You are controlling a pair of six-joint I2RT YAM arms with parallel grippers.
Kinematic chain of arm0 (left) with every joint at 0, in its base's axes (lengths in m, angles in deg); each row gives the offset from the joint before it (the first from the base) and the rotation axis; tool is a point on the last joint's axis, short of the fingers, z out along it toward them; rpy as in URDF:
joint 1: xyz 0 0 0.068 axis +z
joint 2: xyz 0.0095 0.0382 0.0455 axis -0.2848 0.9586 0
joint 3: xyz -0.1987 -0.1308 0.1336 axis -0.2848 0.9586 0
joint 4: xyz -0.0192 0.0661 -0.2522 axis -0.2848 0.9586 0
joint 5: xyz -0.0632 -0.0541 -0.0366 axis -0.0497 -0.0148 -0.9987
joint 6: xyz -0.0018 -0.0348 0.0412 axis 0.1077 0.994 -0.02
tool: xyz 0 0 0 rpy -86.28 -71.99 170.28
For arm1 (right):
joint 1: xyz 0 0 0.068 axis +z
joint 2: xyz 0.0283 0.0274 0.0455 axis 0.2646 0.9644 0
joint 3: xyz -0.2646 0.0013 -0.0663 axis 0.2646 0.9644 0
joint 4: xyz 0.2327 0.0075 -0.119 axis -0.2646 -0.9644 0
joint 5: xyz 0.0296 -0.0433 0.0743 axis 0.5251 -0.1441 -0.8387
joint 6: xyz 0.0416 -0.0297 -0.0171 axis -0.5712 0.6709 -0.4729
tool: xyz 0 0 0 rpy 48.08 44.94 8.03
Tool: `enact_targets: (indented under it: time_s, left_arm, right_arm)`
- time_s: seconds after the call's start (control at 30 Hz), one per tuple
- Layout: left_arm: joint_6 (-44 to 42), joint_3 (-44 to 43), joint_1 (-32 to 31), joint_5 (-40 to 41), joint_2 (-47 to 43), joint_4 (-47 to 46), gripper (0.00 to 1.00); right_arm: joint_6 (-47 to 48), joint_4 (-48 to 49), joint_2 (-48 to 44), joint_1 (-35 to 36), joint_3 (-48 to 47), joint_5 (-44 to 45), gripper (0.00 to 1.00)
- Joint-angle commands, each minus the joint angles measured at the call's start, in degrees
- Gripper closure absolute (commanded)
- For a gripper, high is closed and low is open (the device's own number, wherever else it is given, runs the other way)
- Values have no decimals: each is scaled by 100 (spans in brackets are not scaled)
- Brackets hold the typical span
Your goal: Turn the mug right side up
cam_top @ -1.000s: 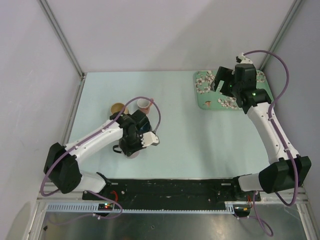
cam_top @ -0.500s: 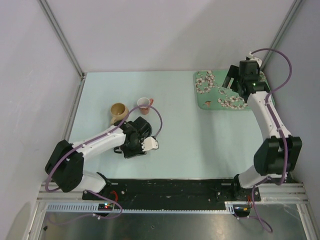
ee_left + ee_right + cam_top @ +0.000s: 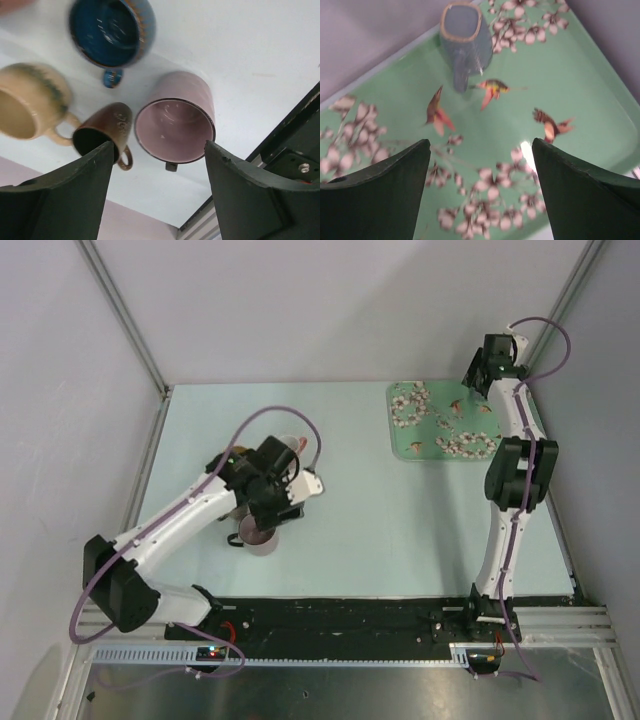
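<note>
A pink mug (image 3: 175, 122) stands on the table with its mouth up and its small dark handle toward the left; from above the pink mug (image 3: 258, 537) sits just below my left wrist. My left gripper (image 3: 159, 145) hangs open above it, its fingers apart on either side and touching nothing. From the top view, the left gripper (image 3: 263, 515) points down at the mug. My right gripper (image 3: 480, 142) is open over the green tray, empty. In the top view the right gripper (image 3: 478, 375) is at the far right corner.
Behind the pink mug stand a small brown mug (image 3: 102, 132), a tan mug (image 3: 27, 107) and a blue mug (image 3: 111, 30), all mouth up. A grey-blue mug (image 3: 465, 42) stands on the flowered green tray (image 3: 580, 100); blur hides which end is up. The tray (image 3: 425, 435) lies at the back right.
My left gripper has opened, let go of the pink mug and lifted back from it. The right arm has swung to the far right corner above the tray.
</note>
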Motion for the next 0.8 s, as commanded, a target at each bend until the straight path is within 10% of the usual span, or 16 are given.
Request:
enact_targets:
  time_s: [0.0, 0.57, 0.77]
  left_arm:
    - [777, -1023, 176, -281, -143, 512, 22]
    - [877, -2951, 1241, -213, 1087, 666, 22]
    - [747, -3155, 1455, -152, 1198, 675, 22]
  right_arm:
    - [244, 59, 925, -108, -1253, 462, 13]
    - [3334, 2442, 2415, 37, -1745, 570, 17]
    - [3528, 2594, 2655, -46, -1882, 598, 51]
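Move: The upside-down gray mug stands about 13 cm ahead of the right hand, some 6 cm to its right and 10 cm below, its handle facing back towards this hand. The tray's middle is about 1 cm ahead of this hand, 5 cm left, 15 cm down. From the left hand the gray mug is some 50 cm ahead, 68 cm right, 6 cm lower; the pink mug is 4 cm back, 3 cm left, and the blue mug 9 cm ahead, 5 cm right, both 10 cm down. Forward and down, with a slight drift right, the right hand reaches about 10 cm out and 9 cm lower towards the gray mug's handle, rolling some 25 degrees so its left side sinks; only at the end do its wide-open fingers start to close, one either side of the handle. The open left hand climbs clear of the pink mug, then carries on forward past the blue mug, turning counter-clockwise. ##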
